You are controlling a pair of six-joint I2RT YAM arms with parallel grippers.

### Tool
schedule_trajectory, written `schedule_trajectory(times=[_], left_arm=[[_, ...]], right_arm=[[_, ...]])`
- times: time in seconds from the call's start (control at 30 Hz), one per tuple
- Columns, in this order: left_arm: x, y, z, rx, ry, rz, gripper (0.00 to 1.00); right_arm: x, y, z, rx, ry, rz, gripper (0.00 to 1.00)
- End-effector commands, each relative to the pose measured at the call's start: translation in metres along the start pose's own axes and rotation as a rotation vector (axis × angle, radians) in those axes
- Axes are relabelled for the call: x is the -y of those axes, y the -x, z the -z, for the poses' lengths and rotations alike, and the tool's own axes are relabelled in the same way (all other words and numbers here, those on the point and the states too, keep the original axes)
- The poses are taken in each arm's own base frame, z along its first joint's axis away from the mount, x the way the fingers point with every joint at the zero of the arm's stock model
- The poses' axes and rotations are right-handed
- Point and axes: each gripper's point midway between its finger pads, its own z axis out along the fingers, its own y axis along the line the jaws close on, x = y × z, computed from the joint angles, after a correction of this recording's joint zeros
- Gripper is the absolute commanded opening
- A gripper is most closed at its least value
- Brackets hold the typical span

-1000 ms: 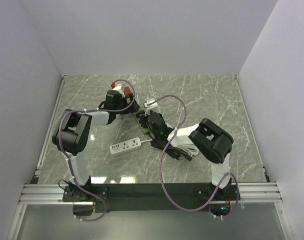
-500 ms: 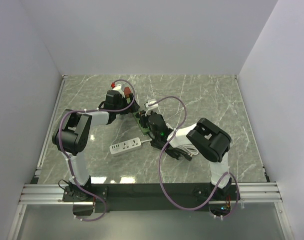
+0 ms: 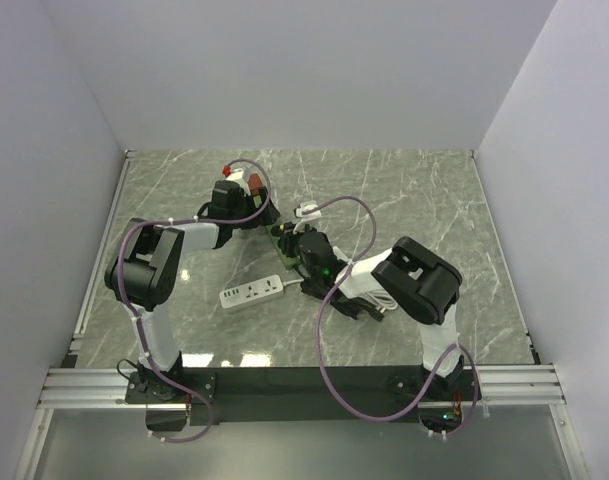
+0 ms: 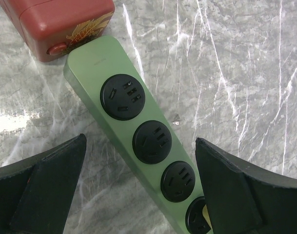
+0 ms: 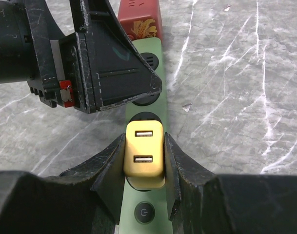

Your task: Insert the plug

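In the right wrist view my right gripper [image 5: 144, 146] is shut on a yellow two-port USB plug [image 5: 144, 155]. It holds the plug upright on a black socket of the green power strip [image 5: 144, 197], just above the strip's power button [image 5: 144, 213]. I cannot tell how deep the plug sits. My left gripper [image 4: 140, 141] is open and straddles the same green strip [image 4: 114, 78] over its other round sockets. A corner of the yellow plug [image 4: 205, 214] shows by its right finger. In the top view both grippers meet at the strip [image 3: 281, 236] at mid-table.
A red box [image 4: 55, 24] lies against the green strip's far end. A white power strip [image 3: 252, 292] lies on the marble table [image 3: 424, 200] in front of the green one. White and black cables [image 3: 369, 303] are bundled under the right arm. White walls enclose the table.
The right elbow has shifted slightly toward the left; its purple cable loop moved a little. The left arm has not moved.
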Motion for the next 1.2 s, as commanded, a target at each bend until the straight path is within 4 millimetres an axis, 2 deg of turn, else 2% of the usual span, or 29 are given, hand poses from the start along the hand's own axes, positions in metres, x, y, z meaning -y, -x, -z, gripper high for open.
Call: schedule_trajectory(times=[0.0,0.13,0.33,0.5,0.67,0.87,0.97,1.1,1.17], left_arm=[[0.006,0.013,-0.001,0.024,-0.021,-0.022,0.99],[0.006,0.013,-0.001,0.026,-0.018,-0.023,0.99],[0.006,0.012,-0.003,0.018,-0.021,-0.022,1.0],[-0.003,0.003,-0.012,-0.007,0.008,-0.007,0.99],[-0.009,-0.006,-0.018,-0.033,0.039,-0.003,0.96],[-0.019,-0.012,-0.021,-0.054,0.095,-0.02,0.87],[-0.019,-0.016,-0.024,-0.069,0.109,-0.041,0.79],[-0.021,-0.022,-0.026,-0.09,0.14,-0.065,0.58],[-0.022,-0.022,-0.026,-0.09,0.148,-0.069,0.54]], right_arm=[[-0.006,-0.212,0.103,-0.725,0.123,0.129,0.0],[-0.01,-0.215,0.103,-0.737,0.131,0.152,0.0],[-0.009,-0.227,0.123,-0.781,0.123,0.147,0.0],[-0.012,-0.234,0.135,-0.808,0.119,0.147,0.0],[-0.013,-0.243,0.137,-0.833,0.129,0.149,0.0],[-0.014,-0.249,0.138,-0.849,0.131,0.14,0.0],[-0.015,-0.252,0.139,-0.859,0.134,0.139,0.0],[-0.015,-0.253,0.138,-0.86,0.128,0.143,0.0],[-0.014,-0.253,0.138,-0.862,0.126,0.146,0.0]])
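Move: The far end of the green power strip, between its first two sockets, lies about 2 cm ahead of the open left hand and 3 cm below; the red box stands some 8 cm ahead, 3 cm left. The right hand still grips the yellow plug, with the strip's fourth socket straight beneath, about 3 cm down; the white power strip sits roughly 12 cm back of this hand and 6 cm left. Left hand dips about 2 cm forward and down, fingers narrowing astride green strip; right shifts held plug 1.5 cm left. ##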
